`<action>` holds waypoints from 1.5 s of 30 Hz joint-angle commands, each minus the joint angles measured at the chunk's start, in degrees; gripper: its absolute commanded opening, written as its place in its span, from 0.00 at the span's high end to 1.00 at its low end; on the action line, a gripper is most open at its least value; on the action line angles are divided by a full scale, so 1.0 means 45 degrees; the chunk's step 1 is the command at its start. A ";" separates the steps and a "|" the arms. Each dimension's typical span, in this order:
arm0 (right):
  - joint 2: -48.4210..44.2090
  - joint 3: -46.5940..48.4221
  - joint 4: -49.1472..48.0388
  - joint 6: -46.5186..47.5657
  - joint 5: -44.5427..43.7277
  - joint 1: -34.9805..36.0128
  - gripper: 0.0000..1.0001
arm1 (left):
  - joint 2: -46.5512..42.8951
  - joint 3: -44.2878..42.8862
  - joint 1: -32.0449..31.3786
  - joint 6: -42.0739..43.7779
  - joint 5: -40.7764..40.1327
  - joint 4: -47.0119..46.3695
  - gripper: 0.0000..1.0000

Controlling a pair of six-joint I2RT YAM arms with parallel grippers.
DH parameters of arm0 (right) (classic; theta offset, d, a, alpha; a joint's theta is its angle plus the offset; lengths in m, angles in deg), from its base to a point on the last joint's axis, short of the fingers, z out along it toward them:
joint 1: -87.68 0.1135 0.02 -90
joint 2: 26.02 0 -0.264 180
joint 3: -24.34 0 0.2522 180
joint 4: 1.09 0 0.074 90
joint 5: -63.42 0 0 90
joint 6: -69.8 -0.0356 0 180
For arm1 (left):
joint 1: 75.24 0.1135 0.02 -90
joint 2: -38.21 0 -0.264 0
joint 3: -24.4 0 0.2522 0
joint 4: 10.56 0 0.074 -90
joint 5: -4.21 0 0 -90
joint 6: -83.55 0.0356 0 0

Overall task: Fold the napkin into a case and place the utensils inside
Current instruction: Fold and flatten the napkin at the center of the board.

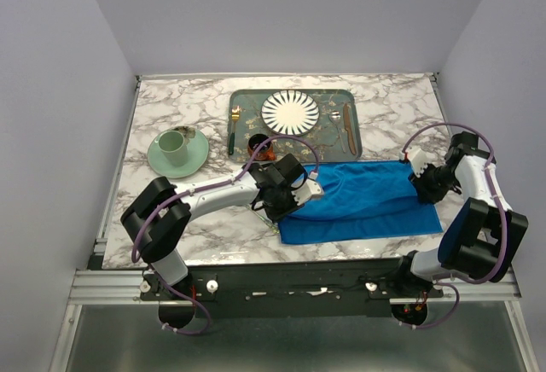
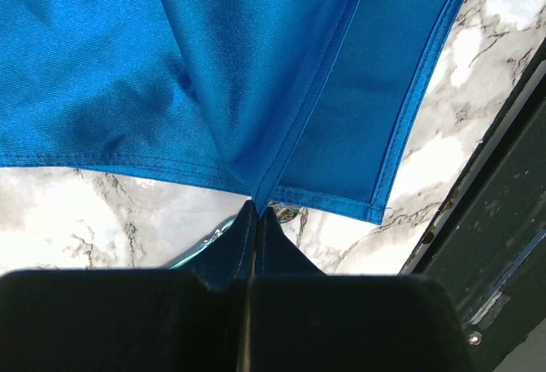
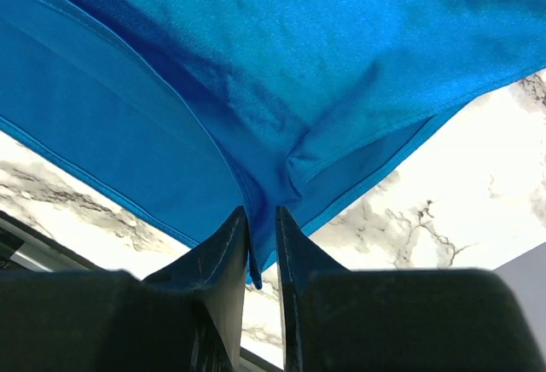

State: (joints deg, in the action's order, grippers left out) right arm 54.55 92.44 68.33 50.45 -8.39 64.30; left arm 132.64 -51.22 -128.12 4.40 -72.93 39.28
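The bright blue napkin (image 1: 367,197) lies rumpled and partly doubled over on the marble near the front edge. My left gripper (image 1: 287,212) is at its left end. In the left wrist view that gripper (image 2: 258,208) is shut on a hemmed corner of the napkin (image 2: 213,65), lifted off the lower layer. My right gripper (image 1: 424,186) is at the napkin's right end. In the right wrist view it (image 3: 263,214) is closing on a fold of the napkin (image 3: 256,65). A slim shiny utensil (image 2: 205,240) peeks out beneath the left fingers; I cannot tell which one it is.
A grey-green tray (image 1: 247,103) at the back holds a striped white plate (image 1: 290,112), a gold fork with a green handle (image 1: 232,129) and brown-handled cutlery (image 1: 347,124). A green cup on a saucer (image 1: 177,150) stands at the left. The dark front rail (image 2: 503,218) runs close by.
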 commanded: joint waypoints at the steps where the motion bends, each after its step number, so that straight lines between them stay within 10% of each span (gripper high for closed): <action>1: 0.0141 0.0364 0.0795 0.0452 0.0156 -0.0079 0.94 | -0.0009 -0.0022 0.0013 -0.0165 0.0540 -0.0087 1.00; 11: -0.0970 0.1982 0.0894 -0.0676 0.0799 -0.0157 0.99 | -0.0886 -0.0975 0.0871 0.0010 0.0579 0.0712 1.00; 24: -0.2553 1.1531 -0.1664 -0.6558 0.1133 -0.0235 0.99 | -0.2506 -1.0269 0.2123 0.2275 -0.3128 0.3253 1.00; 45: -0.6832 1.3313 -0.2545 -0.7869 0.1133 -0.0216 0.99 | -0.7606 -1.0900 0.1986 0.2901 -0.3385 0.2589 1.00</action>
State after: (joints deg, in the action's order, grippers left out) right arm 22.84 151.83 56.15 15.41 -0.06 63.69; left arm 99.75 -99.31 -120.62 17.21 -85.12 49.29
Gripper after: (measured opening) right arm 0.014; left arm 0.009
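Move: Around the left hand's shut fingers is the top layer's near-left corner, already pinched; the napkin's middle lies some 21 cm to the right, 5 cm ahead and 2 cm below. The spoon's middle is about 6 cm left and 2 cm ahead, the tray's 26 cm ahead and 4 cm right. The right hand has the near-right corner between its still-open pads, the napkin's middle about 20 cm left and 1 cm back, the tray 38 cm left, 21 cm ahead. Pinching the near-right corner shut first, the right hand then rises fast together with the left, which keeps its grip, hoisting the napkin about 50 cm off the table. Both swing forward some 10 cm on the way up, then draw back and drift left as they climb. Their wrists tilt up, about 95 degrees on the right and 75 on the left, until the fingers point roughly forward, the left's also to the right. ##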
